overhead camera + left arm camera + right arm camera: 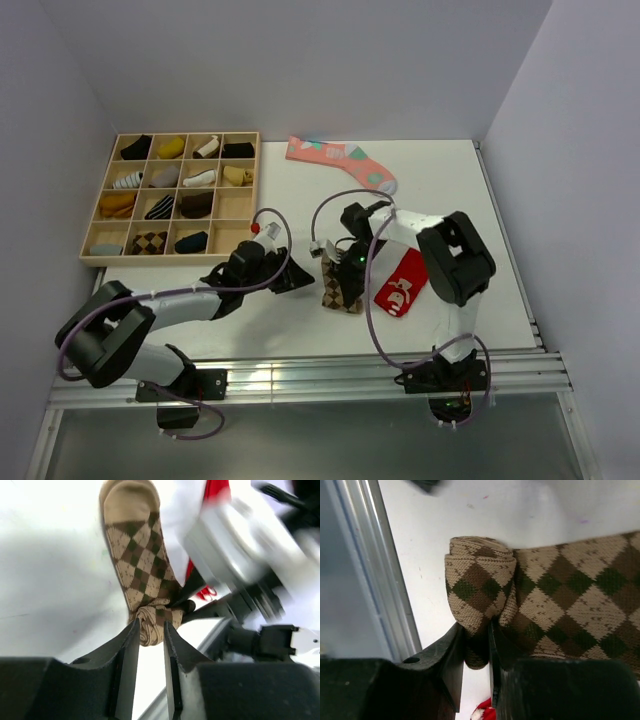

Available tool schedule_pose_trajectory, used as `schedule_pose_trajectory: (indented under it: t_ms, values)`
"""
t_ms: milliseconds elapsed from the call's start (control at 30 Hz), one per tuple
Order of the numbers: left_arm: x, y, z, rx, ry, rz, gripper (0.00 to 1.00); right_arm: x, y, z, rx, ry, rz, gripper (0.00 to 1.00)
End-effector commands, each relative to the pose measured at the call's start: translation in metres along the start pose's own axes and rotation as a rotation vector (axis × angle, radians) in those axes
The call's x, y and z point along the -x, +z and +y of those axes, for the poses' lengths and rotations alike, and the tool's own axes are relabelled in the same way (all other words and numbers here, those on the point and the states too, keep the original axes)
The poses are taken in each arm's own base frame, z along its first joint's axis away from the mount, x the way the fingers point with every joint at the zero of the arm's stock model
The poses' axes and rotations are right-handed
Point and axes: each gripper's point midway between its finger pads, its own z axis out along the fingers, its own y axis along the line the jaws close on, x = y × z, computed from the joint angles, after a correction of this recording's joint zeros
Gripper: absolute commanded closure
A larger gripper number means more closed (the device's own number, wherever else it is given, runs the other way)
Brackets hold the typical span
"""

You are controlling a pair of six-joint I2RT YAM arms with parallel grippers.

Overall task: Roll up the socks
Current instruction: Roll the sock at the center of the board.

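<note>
The brown-and-tan argyle sock [342, 287] lies on the white table between the two arms. Its near end is rolled up into a small roll [480, 570]; the rest lies flat [142, 565]. My right gripper [345, 266] stands over the sock and is shut on the roll's edge, with knit fabric pinched between its jaws [477, 630]. My left gripper [298, 278] comes in low from the left. Its jaws [151, 626] stand a little apart, with the roll's end [152, 620] still a little beyond and below their tips and bare table showing between them.
A red sock with a white figure [400, 285] lies just right of the argyle sock. At the back lies a pink sock with teal patches [340, 160]. A wooden tray [101, 178] of rolled socks stands back left. The metal rail [300, 375] runs along the near edge.
</note>
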Motion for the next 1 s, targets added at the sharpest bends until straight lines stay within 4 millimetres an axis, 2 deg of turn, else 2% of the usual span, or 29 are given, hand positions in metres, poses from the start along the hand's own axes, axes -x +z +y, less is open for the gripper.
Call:
schedule_pose_trajectory:
  t_ms: [0, 67, 100, 167, 200, 333, 500, 733, 967]
  values:
    - [0.027, -0.008, -0.010, 0.029, 0.160, -0.153, 0.70, -0.006, -0.006, -0.010, 0.070, 0.105, 0.044, 0.90]
    - [0.025, -0.008, -0.014, 0.047, 0.226, -0.170, 0.70, 0.000, -0.013, -0.016, 0.090, 0.142, 0.056, 0.89]
    - [0.027, -0.006, -0.019, 0.042, 0.280, -0.174, 0.70, -0.004, -0.007, -0.021, 0.126, 0.176, 0.075, 0.89]
    - [0.019, 0.000, -0.024, 0.026, 0.334, -0.135, 0.70, 0.001, -0.013, -0.023, 0.164, 0.206, 0.083, 0.89]
    - [0.025, 0.003, -0.029, 0.024, 0.383, -0.144, 0.70, -0.002, -0.009, -0.027, 0.187, 0.226, 0.097, 0.89]
    - [0.018, 0.015, -0.039, -0.006, 0.498, -0.124, 0.64, -0.006, -0.007, -0.040, 0.189, 0.271, 0.134, 0.89]
    - [0.014, 0.029, -0.048, -0.066, 0.585, -0.092, 0.61, -0.008, -0.007, -0.045, 0.164, 0.284, 0.149, 0.89]
    - [0.000, 0.047, -0.043, -0.114, 0.639, -0.039, 0.50, -0.010, -0.006, -0.044, 0.165, 0.298, 0.154, 0.89]
    - [-0.014, 0.058, -0.041, -0.167, 0.632, 0.017, 0.48, -0.010, -0.006, -0.046, 0.156, 0.306, 0.152, 0.89]
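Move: Pinched in the right fingers, the rolled end of the checkered sock has its middle some 2 cm to that hand's left. The sock's flat part lies about 7 cm ahead and 3 cm left of the right hand, with the red sock 3 cm ahead and 11 cm to the right. From the left hand, the rolled end is roughly 6 cm right, 4 cm back and 6 cm lower; the red sock is 19 cm right and 1 cm back. Keeping its pinch, the right hand carries the rolled end about 2.5 cm forward along the sock, turning it over some 25 degrees, then holds still. The left hand rises nearly 2 cm, then swings about 5 cm right and sinks 4 cm towards the roll, rolling some 30 degrees clockwise as seen from behind the hand while its fingers spread to about half open. ##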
